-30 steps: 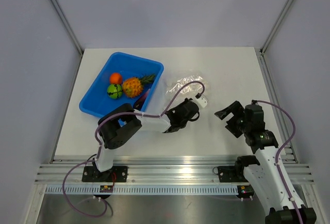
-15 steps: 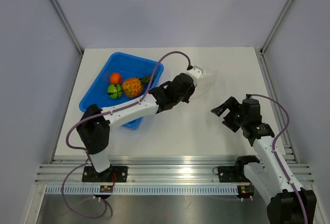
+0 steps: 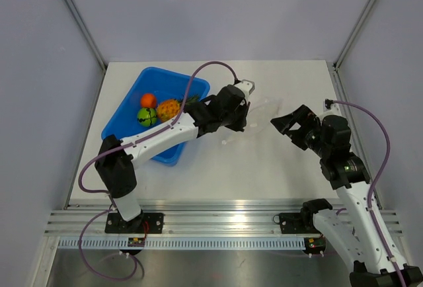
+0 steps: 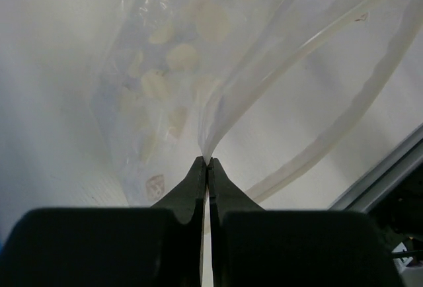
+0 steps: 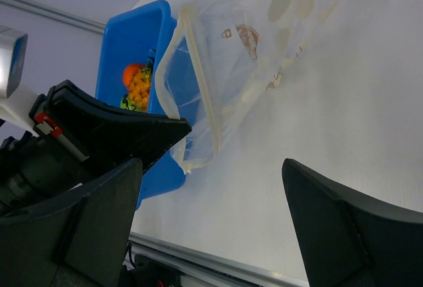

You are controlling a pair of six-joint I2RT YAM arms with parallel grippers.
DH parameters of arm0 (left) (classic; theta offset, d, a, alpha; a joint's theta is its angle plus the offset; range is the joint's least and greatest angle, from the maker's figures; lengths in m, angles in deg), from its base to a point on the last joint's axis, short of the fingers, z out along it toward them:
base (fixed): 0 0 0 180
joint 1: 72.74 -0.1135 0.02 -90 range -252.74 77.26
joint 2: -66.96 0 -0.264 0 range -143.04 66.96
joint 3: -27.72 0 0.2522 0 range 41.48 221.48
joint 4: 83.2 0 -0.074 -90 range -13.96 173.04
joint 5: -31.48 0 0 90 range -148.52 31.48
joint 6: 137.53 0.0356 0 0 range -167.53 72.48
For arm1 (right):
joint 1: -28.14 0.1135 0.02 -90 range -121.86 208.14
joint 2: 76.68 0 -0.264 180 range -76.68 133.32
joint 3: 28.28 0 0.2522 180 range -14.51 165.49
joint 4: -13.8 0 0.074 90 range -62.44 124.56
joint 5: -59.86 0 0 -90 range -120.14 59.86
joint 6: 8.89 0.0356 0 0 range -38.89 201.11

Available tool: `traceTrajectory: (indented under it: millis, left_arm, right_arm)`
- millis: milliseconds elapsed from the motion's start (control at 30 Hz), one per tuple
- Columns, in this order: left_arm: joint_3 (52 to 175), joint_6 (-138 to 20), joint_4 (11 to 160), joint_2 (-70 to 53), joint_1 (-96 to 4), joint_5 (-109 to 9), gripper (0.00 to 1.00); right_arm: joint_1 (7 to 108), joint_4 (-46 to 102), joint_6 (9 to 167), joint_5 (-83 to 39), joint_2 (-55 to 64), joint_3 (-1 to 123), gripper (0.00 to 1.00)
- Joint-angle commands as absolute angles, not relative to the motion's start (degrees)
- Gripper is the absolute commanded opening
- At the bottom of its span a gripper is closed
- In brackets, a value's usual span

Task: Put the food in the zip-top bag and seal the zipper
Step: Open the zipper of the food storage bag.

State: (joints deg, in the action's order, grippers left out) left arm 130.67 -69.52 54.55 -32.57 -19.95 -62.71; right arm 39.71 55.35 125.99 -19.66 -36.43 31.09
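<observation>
My left gripper (image 4: pixel 207 163) is shut on an edge of the clear, white-dotted zip-top bag (image 4: pixel 173 69), which hangs off the table by that edge. From above, the left gripper (image 3: pixel 242 116) is just right of the blue tray and the bag (image 3: pixel 262 108) trails to its right. The zipper (image 5: pixel 202 92) is a pale strip round the bag's mouth, which gapes. My right gripper (image 3: pixel 289 123) stands open to the right of the bag, nothing between its fingers. An orange ball (image 3: pixel 149 100), a green ball (image 3: pixel 147 116) and a pineapple (image 3: pixel 169 109) lie in the tray. The eggplant is hidden.
The blue tray (image 3: pixel 125 128) sits at the left of the white table, partly under my left arm. Metal rails run along the near edge and grey walls close in the table on three sides.
My left arm has stretched out toward the far side and lifted the bag off the table by its edge. The right gripper has come up and toward the bag, still open.
</observation>
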Motion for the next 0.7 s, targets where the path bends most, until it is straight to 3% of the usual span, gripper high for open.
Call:
traceTrajectory:
  millis: [0, 333, 600, 667]
  left_arm:
    - [134.02, -73.27, 55.35, -31.83, -20.71, -57.22, 0.00]
    - [133.41, -75.91, 56.14, -30.60, -21.50, -53.86, 0.00]
    - [133.24, -77.58, 56.32, -29.02, -21.68, -53.07, 0.00]
    - [133.24, -77.85, 56.67, -28.67, -21.76, -53.33, 0.00]
  right_arm:
    - [41.23, 59.20, 124.26, -22.83, -34.67, 34.88, 0.94]
    - [48.53, 58.32, 127.16, -31.79, -29.22, 35.67, 0.88]
    - [50.19, 51.91, 128.39, -32.77, -23.95, 33.65, 0.64]
    - [51.51, 50.86, 128.74, -33.47, -22.98, 33.21, 0.62]
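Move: In front of the right gripper hangs the free rim of the food storage bag's mouth, about 4 cm ahead, 5 cm left and 7 cm lower. The pinched rim in the left fingers lies some 12 cm left, 2 cm ahead and 5 cm down from the right hand; the blue bin's middle is roughly 44 cm left, 7 cm ahead and 16 cm below. From the left hand, the free rim is about 6 cm right, 1 cm ahead and 3 cm below. Bringing its wide-open fingers down around the bag's free rim, the right hand lifts barely a centimetre, then sinks about 5 cm while easing left and forward, tipping some 10 degrees downward and closing by roughly a third. The left hand keeps its pinch on the opposite rim and draws it slightly back and right, turning about 10 degrees. ##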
